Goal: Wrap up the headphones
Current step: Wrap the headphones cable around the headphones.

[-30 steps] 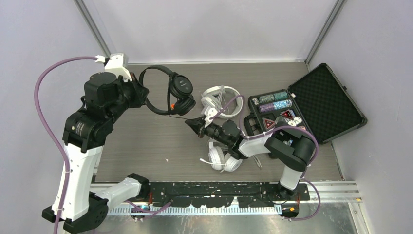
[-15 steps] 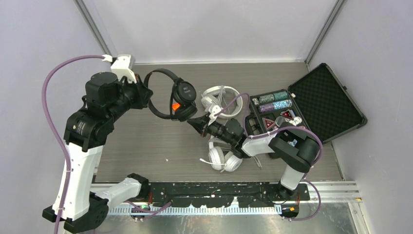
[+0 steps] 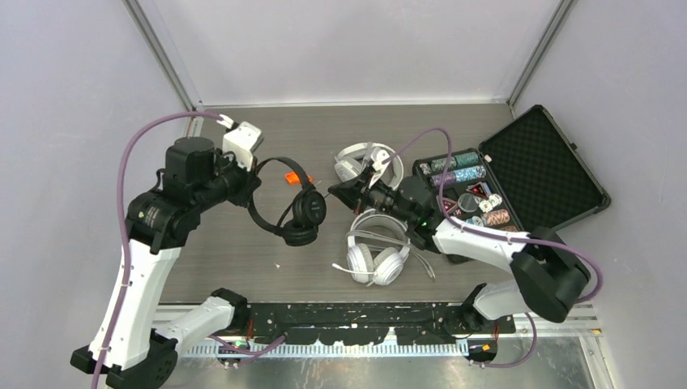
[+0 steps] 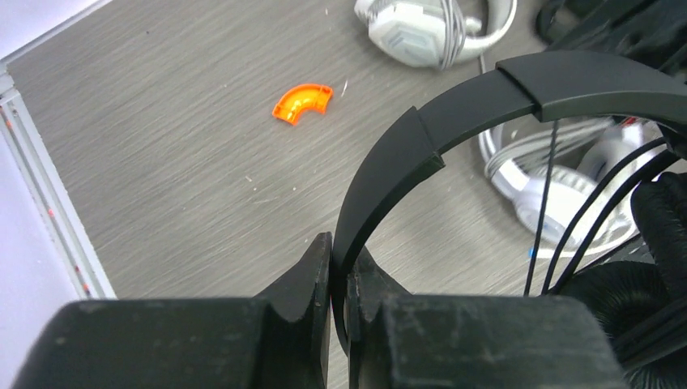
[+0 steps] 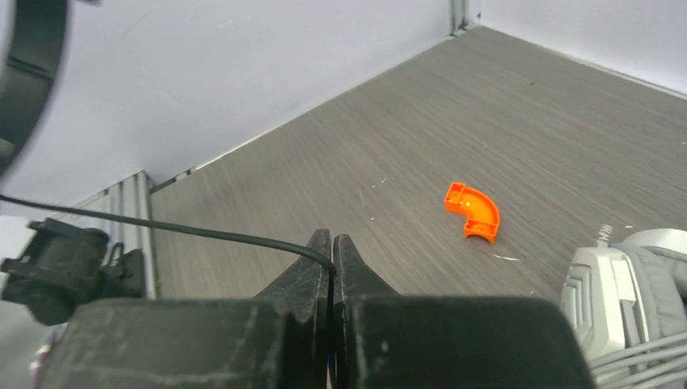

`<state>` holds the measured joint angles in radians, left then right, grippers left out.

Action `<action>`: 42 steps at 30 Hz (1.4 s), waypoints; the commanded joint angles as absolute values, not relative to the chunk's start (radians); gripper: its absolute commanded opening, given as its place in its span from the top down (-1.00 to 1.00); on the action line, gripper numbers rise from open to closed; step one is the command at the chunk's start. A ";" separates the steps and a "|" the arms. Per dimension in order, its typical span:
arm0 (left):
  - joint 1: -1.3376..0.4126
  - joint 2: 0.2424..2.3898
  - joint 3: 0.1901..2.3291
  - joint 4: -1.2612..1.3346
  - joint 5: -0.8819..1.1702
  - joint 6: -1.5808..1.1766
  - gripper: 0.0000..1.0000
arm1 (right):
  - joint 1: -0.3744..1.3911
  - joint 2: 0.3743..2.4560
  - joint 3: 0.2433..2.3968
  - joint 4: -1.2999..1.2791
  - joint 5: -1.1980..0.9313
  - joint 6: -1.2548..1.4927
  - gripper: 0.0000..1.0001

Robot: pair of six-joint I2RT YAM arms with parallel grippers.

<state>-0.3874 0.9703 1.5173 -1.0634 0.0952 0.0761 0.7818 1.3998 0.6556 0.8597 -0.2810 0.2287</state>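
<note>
The black headphones [image 3: 301, 212] hang above the table left of centre, and my left gripper [image 3: 253, 187] is shut on their headband [image 4: 454, 113], its tips [image 4: 340, 253] pinching the band's edge. Their thin black cord [image 5: 162, 228] runs to my right gripper [image 5: 332, 243], which is shut on it, just right of the cups [image 3: 333, 191]. One white pair of headphones [image 3: 374, 253] lies near the front under the right arm. Another white pair [image 3: 366, 160] lies farther back.
An orange curved piece [image 3: 292, 178] lies on the table behind the black pair. An open black foam-lined case [image 3: 535, 162] with chips sits at the right. The cell's walls stand close on the left and at the back.
My left arm has carried the black headphones toward the front and right. My right gripper, still shut on the cord, has shifted right and a little back, its arm stretching out.
</note>
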 commanded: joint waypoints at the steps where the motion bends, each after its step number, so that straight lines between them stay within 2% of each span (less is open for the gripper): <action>1: -0.385 0.964 1.466 -1.033 0.113 0.226 1.00 | 0.754 1.315 0.798 0.501 -0.330 0.271 0.99; 12: -0.387 1.012 1.384 -1.058 0.008 0.316 1.00 | 0.729 1.327 1.040 0.104 -0.482 0.329 0.99; 22: -0.445 1.037 1.324 -1.034 -0.176 0.413 1.00 | 0.730 1.379 1.220 -0.223 -0.608 0.384 0.99; 26: -0.469 1.025 1.290 -0.987 -0.203 0.449 1.00 | 0.730 1.385 1.241 -0.239 -0.660 0.442 0.99; 31: -0.492 0.978 1.218 -0.879 -0.105 0.498 1.00 | 0.730 1.413 1.273 -0.274 -0.657 0.452 0.99; 38: -0.534 0.980 1.174 -0.793 -0.253 0.534 1.00 | 0.730 1.435 1.256 -0.121 -0.766 0.740 0.99; 42: -0.541 0.996 1.161 -0.754 -0.325 0.530 1.00 | 0.730 1.423 1.221 -0.003 -0.773 0.893 0.92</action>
<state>-0.5350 0.9947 1.1728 -0.8093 -0.2062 0.4847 0.7414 1.4536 1.2171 -0.1944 -0.7280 0.6937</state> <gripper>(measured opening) 0.088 0.039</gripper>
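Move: My right hand, pinching the black cable, has the black headphones' ear cups about 5 cm to its left, 6 cm back and some 4 cm above. On the table, roughly 22 cm below it, the orange piece lies 13 cm ahead and 11 cm left, the white headphones 14 cm ahead and 7 cm right, the white headset 8 cm back and 10 cm right. From my left hand on the headband, the cups are about 13 cm right, 2 cm back and 7 cm lower. Still pinching the headband, I lower my left hand about 8 cm and edge it forward, rolling it some 30 degrees so its left side rises and the cups swing down. Meanwhile my right hand keeps the cable shut in its fingers and draws it back about 7 cm, from the cups' far side to their near side, rising slightly only at the end, as its fingers swing round to point left and a little down. ##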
